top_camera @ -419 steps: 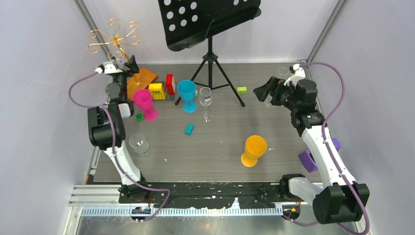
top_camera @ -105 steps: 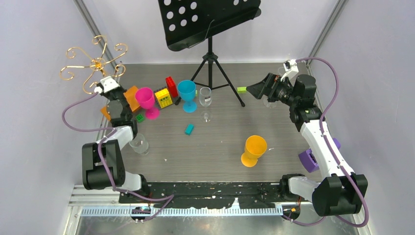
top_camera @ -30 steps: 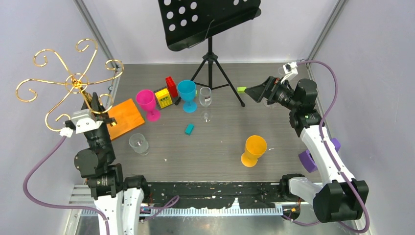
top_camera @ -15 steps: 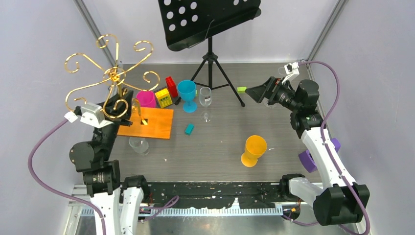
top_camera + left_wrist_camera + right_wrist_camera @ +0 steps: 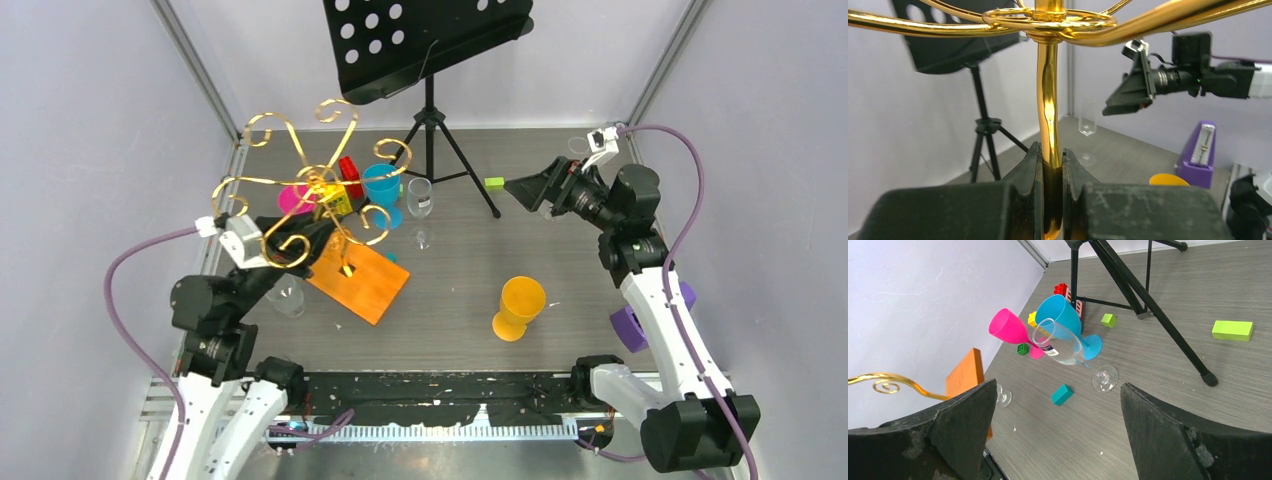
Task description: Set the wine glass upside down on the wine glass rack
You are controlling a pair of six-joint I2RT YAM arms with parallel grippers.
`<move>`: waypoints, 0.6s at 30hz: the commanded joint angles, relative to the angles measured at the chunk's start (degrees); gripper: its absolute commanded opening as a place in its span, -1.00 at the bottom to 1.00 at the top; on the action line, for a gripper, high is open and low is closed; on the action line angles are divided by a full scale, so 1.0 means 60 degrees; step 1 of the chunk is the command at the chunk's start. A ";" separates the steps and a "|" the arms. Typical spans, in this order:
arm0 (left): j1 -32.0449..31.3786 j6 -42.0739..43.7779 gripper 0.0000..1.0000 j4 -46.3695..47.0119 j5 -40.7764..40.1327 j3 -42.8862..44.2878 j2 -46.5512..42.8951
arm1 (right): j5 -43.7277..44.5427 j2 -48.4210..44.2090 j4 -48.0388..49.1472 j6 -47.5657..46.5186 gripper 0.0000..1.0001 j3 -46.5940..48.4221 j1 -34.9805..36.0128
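The wine glass rack, gold curled loops (image 5: pixel 320 180) over an orange base (image 5: pixel 360 280), hangs tilted above the table's left-centre. Whether the base touches the table I cannot tell. My left gripper (image 5: pixel 325 230) is shut on its gold stem (image 5: pixel 1048 100), both jaws pressed against it (image 5: pixel 1052 160). A clear wine glass (image 5: pixel 420 200) stands upright behind the rack, beside the blue goblet (image 5: pixel 382 190); the right wrist view has it (image 5: pixel 1058 342) ahead. My right gripper (image 5: pixel 515 188) hovers at the back right, open and empty (image 5: pixel 1058 390), well short of that glass.
A black music stand (image 5: pixel 430 50) on a tripod stands at the back. A pink goblet (image 5: pixel 290 200), an orange goblet (image 5: pixel 520 305), red and yellow bricks (image 5: pixel 347 168), a green block (image 5: pixel 494 183), a teal block (image 5: pixel 1062 394) and a purple metronome (image 5: pixel 630 325) are around. Other clear glasses (image 5: pixel 284 295) (image 5: pixel 578 147).
My left arm has swung the rack from the left wall rightward over the table, the orange base turning with it. The right arm has hardly moved.
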 commanded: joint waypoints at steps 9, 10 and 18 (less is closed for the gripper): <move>-0.5444 0.2547 -1.00 0.3974 -0.3076 -0.1178 0.1636 | 0.0716 -0.0491 -0.1291 -0.0800 1.00 0.1114 0.0046; -0.5751 0.2572 -1.00 0.4259 -0.3208 -0.1352 0.1733 | 0.0778 -0.0550 -0.1494 -0.0856 1.00 0.1175 0.0046; -0.6235 0.2115 -1.00 0.7356 -0.3775 -0.2972 0.2531 | 0.2798 -0.1104 -0.2941 -0.1438 0.98 0.1809 0.0024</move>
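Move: The left gripper holds the wine glass rack upright by its gold stem. The bare patch of table it is going to lies about 14 cm to the left hand's right, 2 cm ahead and some 43 cm below. The orange goblet stands 33 cm to that hand's right and 3 ahead, the labelled wine glass 15 right and 24 ahead, the teal block 7 right and 18 ahead. From the right hand, that patch is 11 cm back, 16 left and 32 below. Bring the left gripper, still pinching the rack's gold stem, down and to the right in one slant, about 13 cm each way, towards the bare table left of the orange goblet. Swing sideways first, then mostly sink, turning the wrist some 15 degrees clockwise. Keep the right gripper open and empty, easing it 2 to 3 cm right and up. ##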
